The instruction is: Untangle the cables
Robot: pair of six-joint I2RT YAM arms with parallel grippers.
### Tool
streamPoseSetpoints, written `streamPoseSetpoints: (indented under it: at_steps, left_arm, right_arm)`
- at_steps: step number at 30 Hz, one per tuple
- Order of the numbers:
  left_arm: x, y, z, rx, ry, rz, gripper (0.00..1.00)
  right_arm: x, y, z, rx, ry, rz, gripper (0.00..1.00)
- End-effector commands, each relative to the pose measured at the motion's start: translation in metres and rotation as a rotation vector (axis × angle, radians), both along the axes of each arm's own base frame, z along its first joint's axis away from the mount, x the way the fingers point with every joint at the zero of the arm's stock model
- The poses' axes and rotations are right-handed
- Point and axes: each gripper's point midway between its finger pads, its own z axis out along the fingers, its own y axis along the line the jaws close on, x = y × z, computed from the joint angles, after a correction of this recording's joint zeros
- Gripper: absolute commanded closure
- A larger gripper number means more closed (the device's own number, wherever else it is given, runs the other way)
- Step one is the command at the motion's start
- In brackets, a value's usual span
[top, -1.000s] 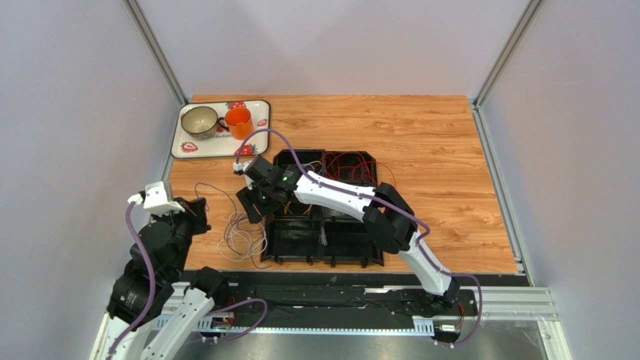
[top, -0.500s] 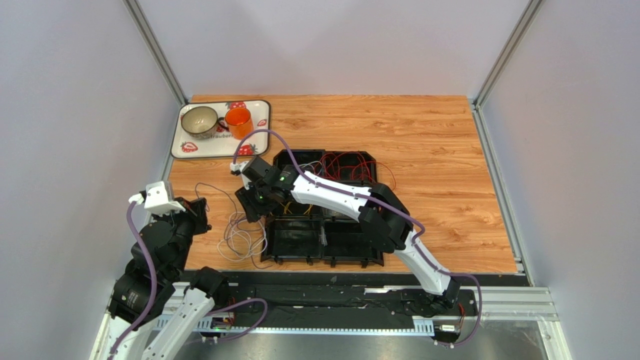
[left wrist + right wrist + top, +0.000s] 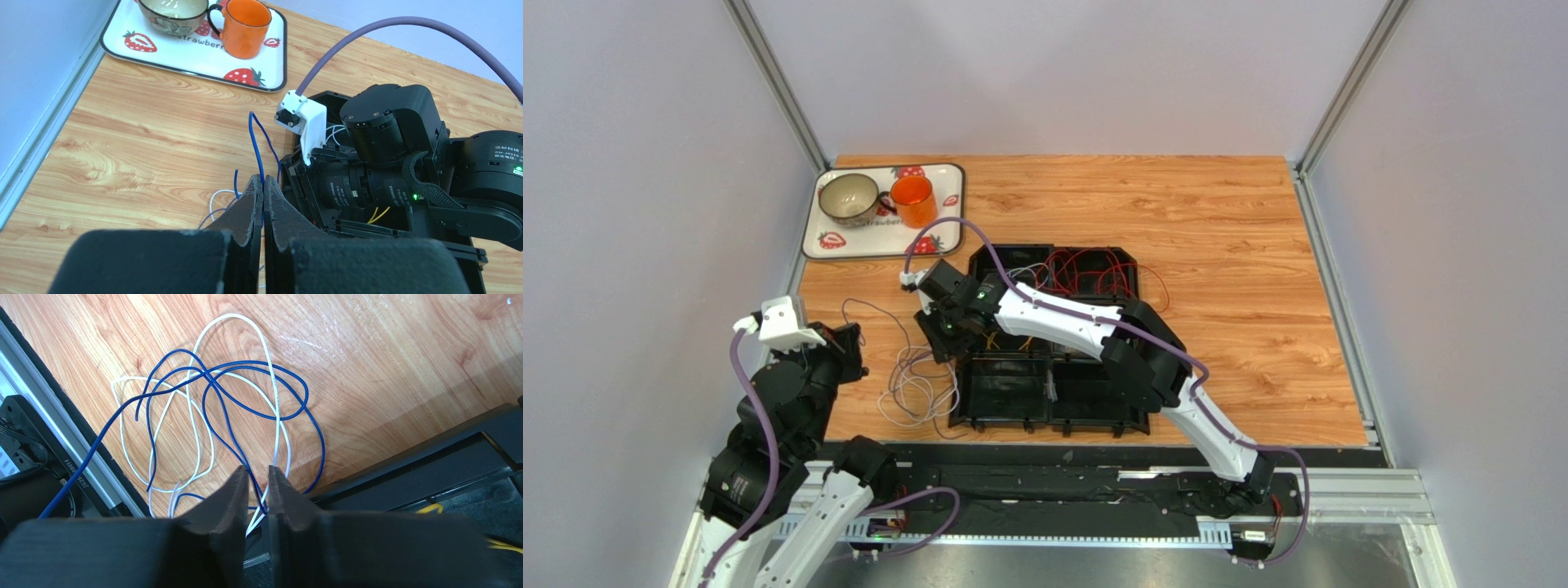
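Observation:
A tangle of thin blue cables (image 3: 245,364) and white cables (image 3: 271,373) lies on the wooden table left of the black tray (image 3: 1051,426); from above the cable tangle (image 3: 916,395) looks pale. My left gripper (image 3: 263,182) is shut on a blue cable (image 3: 255,141) that rises from its tips. My right gripper (image 3: 258,473) hangs over the tangle by the tray's left edge. Its jaws stand a narrow gap apart, with a blue strand and white strands passing between them. Red cables (image 3: 1093,270) and a yellow cable (image 3: 379,214) lie inside the tray.
A strawberry-print tray (image 3: 946,184) at the back left carries a grey cup (image 3: 848,196) and an orange mug (image 3: 913,200). The right arm (image 3: 1075,321) stretches across the black tray. The left gripper (image 3: 848,346) sits near the table's left edge.
My right gripper's jaws have narrowed round the strands and its head has shifted slightly towards the tangle. The left arm has stayed still, shut on the blue cable.

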Motion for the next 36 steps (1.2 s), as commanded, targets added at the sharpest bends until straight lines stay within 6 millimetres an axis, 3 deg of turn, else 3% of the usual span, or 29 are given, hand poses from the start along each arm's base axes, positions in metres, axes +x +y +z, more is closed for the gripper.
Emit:
streamPoseSetpoints:
  at_steps: [1, 4, 9, 12, 15, 16, 18, 19, 20, 21, 23, 24, 27, 36]
  left_arm:
    - [0.004, -0.003, 0.001, -0.001, 0.000, -0.007, 1.00]
    - [0.004, -0.003, 0.001, 0.000, 0.003, -0.007, 1.00]
    - [0.004, -0.003, 0.001, -0.001, 0.003, -0.007, 1.00]
    - [0.005, -0.004, 0.000, -0.003, 0.005, -0.010, 1.00]
    - [0.005, -0.005, -0.001, -0.003, 0.009, -0.012, 1.00]
    - [0.005, -0.005, 0.000, -0.004, 0.008, -0.014, 1.00]
    - [0.006, -0.006, 0.000, -0.004, 0.011, -0.018, 0.95]
    - [0.006, -0.006, 0.000, -0.003, 0.012, -0.020, 0.89]
    - [0.006, -0.008, -0.001, -0.004, 0.014, -0.024, 0.72]
    - [0.007, -0.008, -0.002, -0.001, 0.021, -0.027, 0.62]
    - [0.007, -0.009, -0.002, -0.001, 0.027, -0.030, 0.46]
    - [0.008, -0.009, -0.002, 0.001, 0.027, -0.030, 0.43]
    - [0.008, -0.009, -0.003, 0.002, 0.033, -0.030, 0.38]
    - [0.008, -0.010, -0.004, 0.002, 0.034, -0.035, 0.37]
  right_arm:
    - [0.008, 0.010, 0.038, 0.086, -0.051, -0.003, 0.86]
    - [0.007, 0.010, 0.047, 0.101, -0.054, -0.003, 1.00]
    - [0.009, 0.011, 0.070, 0.134, -0.076, -0.007, 1.00]
    - [0.009, 0.011, 0.093, 0.166, -0.097, -0.009, 1.00]
    - [0.008, 0.011, 0.127, 0.222, -0.120, -0.006, 1.00]
    - [0.006, 0.011, 0.147, 0.258, -0.132, -0.004, 1.00]
    - [0.001, 0.012, 0.171, 0.309, -0.141, 0.009, 1.00]
    - [-0.003, 0.010, 0.190, 0.344, -0.153, 0.016, 1.00]
    - [-0.006, 0.010, 0.203, 0.370, -0.161, 0.019, 1.00]
    - [-0.008, 0.010, 0.215, 0.397, -0.170, 0.023, 1.00]
    - [-0.014, 0.008, 0.247, 0.465, -0.197, 0.032, 1.00]
    - [-0.018, 0.007, 0.257, 0.488, -0.202, 0.041, 1.00]
    - [-0.028, -0.001, 0.300, 0.580, -0.233, 0.054, 1.00]
    - [-0.041, -0.024, 0.388, 0.777, -0.331, 0.047, 1.00]
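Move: The blue cable's strand lies right at the right hand's fingertips, about 1 cm below its point, beside the black box's left wall. The blue-and-white tangle centres roughly 4 cm to that hand's left and 5 cm back, and the yellow cable in the box some 10 cm to its right and 5 cm farther out. From the left hand, still pinching another part of the blue cable, that strand is about 6 cm ahead, 9 cm right and 23 cm below. The right hand finishes closing on the blue strand down at the tangle's edge, then lifts it fast and almost straight up about 31 cm, easing back slightly towards the end, while the wrist swings the fingers up some 35 degrees from steeply down towards pointing left. As the right hand starts to climb, the left stays nearly in place and opens its fingers well over halfway, giving up its pinch on the blue cable while the right keeps hold. ##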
